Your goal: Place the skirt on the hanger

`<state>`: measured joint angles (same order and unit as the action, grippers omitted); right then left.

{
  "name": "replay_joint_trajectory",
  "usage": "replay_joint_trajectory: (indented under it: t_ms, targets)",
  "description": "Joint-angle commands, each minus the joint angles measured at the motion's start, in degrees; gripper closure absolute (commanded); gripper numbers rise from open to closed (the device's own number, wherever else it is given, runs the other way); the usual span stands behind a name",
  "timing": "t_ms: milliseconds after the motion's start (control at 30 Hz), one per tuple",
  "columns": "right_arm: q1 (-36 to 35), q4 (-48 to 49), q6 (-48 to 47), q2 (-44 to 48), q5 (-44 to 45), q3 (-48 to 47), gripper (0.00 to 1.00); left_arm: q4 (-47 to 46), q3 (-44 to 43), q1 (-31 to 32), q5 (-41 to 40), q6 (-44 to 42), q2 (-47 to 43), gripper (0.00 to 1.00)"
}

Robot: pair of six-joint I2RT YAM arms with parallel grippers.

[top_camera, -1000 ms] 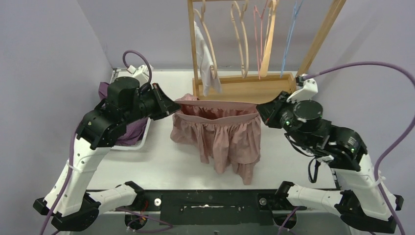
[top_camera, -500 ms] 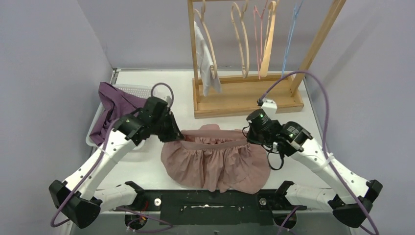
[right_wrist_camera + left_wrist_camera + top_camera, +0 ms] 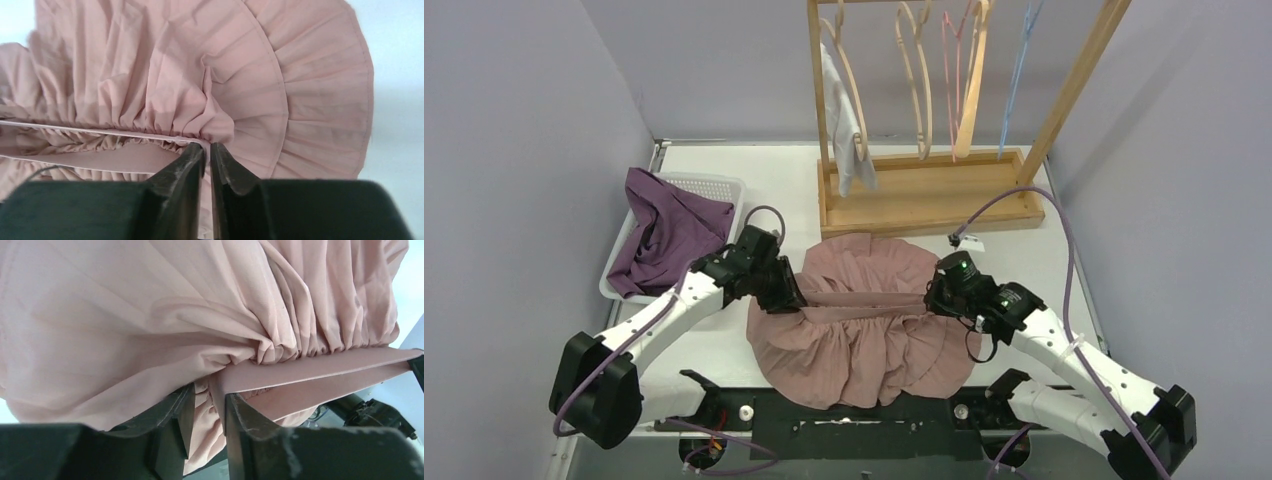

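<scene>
The pink skirt [image 3: 864, 335] lies spread on the table, its waistband [image 3: 864, 296] stretched flat between both grippers. My left gripper [image 3: 790, 298] is at the waistband's left end; in the left wrist view its jaws [image 3: 209, 395] stand slightly apart, with the waistband [image 3: 320, 371] and gathered cloth loose in the gap. My right gripper [image 3: 932, 296] is shut on the waistband's right end, the fingers [image 3: 206, 147] pinching the seam of the skirt [image 3: 300, 100]. Several hangers [image 3: 921, 80] hang on the wooden rack [image 3: 924, 195] behind the skirt.
A white garment [image 3: 839, 125] hangs on the rack's leftmost hanger. A purple cloth [image 3: 669, 228] drapes over a white basket [image 3: 716, 184] at the left. The skirt's hem reaches the table's near edge, by the arm bases.
Both arms came down and toward the near edge, and the skirt went from hanging between them to lying spread on the table. The left jaws have parted.
</scene>
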<state>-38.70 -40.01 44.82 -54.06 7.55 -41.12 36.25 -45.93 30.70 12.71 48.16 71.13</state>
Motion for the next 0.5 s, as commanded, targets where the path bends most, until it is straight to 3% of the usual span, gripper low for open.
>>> replay_joint_trajectory:
  t_ms: [0,133,200,333,467]
  targets:
    - [1.2,0.2,-2.7,3.7,4.1,-5.1,0.8,-0.9,-3.0,-3.1,-0.2,-3.2,-4.1,0.68]
    - [1.2,-4.7,-5.7,6.2,3.6,-11.0,0.55,0.4,-5.1,-5.9,2.1,-7.0,-8.1,0.59]
    - [1.3,-5.1,-7.6,8.7,2.7,-13.3,0.5,1.3,-6.7,-7.3,1.8,-9.6,-9.6,0.58]
    - [1.3,-4.6,-12.1,12.2,1.9,-19.5,0.48,0.3,-9.1,-8.8,0.6,-12.6,-12.6,0.53]
    - [1.3,-4.0,-14.8,11.8,6.3,-29.9,0.58,-2.4,-11.6,-9.0,1.1,-13.2,-14.0,0.53]
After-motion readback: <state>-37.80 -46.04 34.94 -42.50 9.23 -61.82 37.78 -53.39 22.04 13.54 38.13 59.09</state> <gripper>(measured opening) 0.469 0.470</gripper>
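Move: Midway between the hands lies the skirt's waistband, its two ends still between their fingers: its middle is about 13 cm to the left hand's right and as far to the right hand's left, level fore and aft and some 1 cm lower. The wooden rack's tray sits about 23 cm straight ahead of the right hand and slightly below it; the basket with the purple cloth is roughly 14 cm ahead and 26 cm left of the left hand. Letting go of both waistband ends, the two grippers spread to about half open and lift away from the skirt. The right climbs almost straight up, some 17 cm and speeding up; the left rises about 10 cm while drawing forward and to the left. Both tilt their fingertips forward, by 20 to 25 degrees. ##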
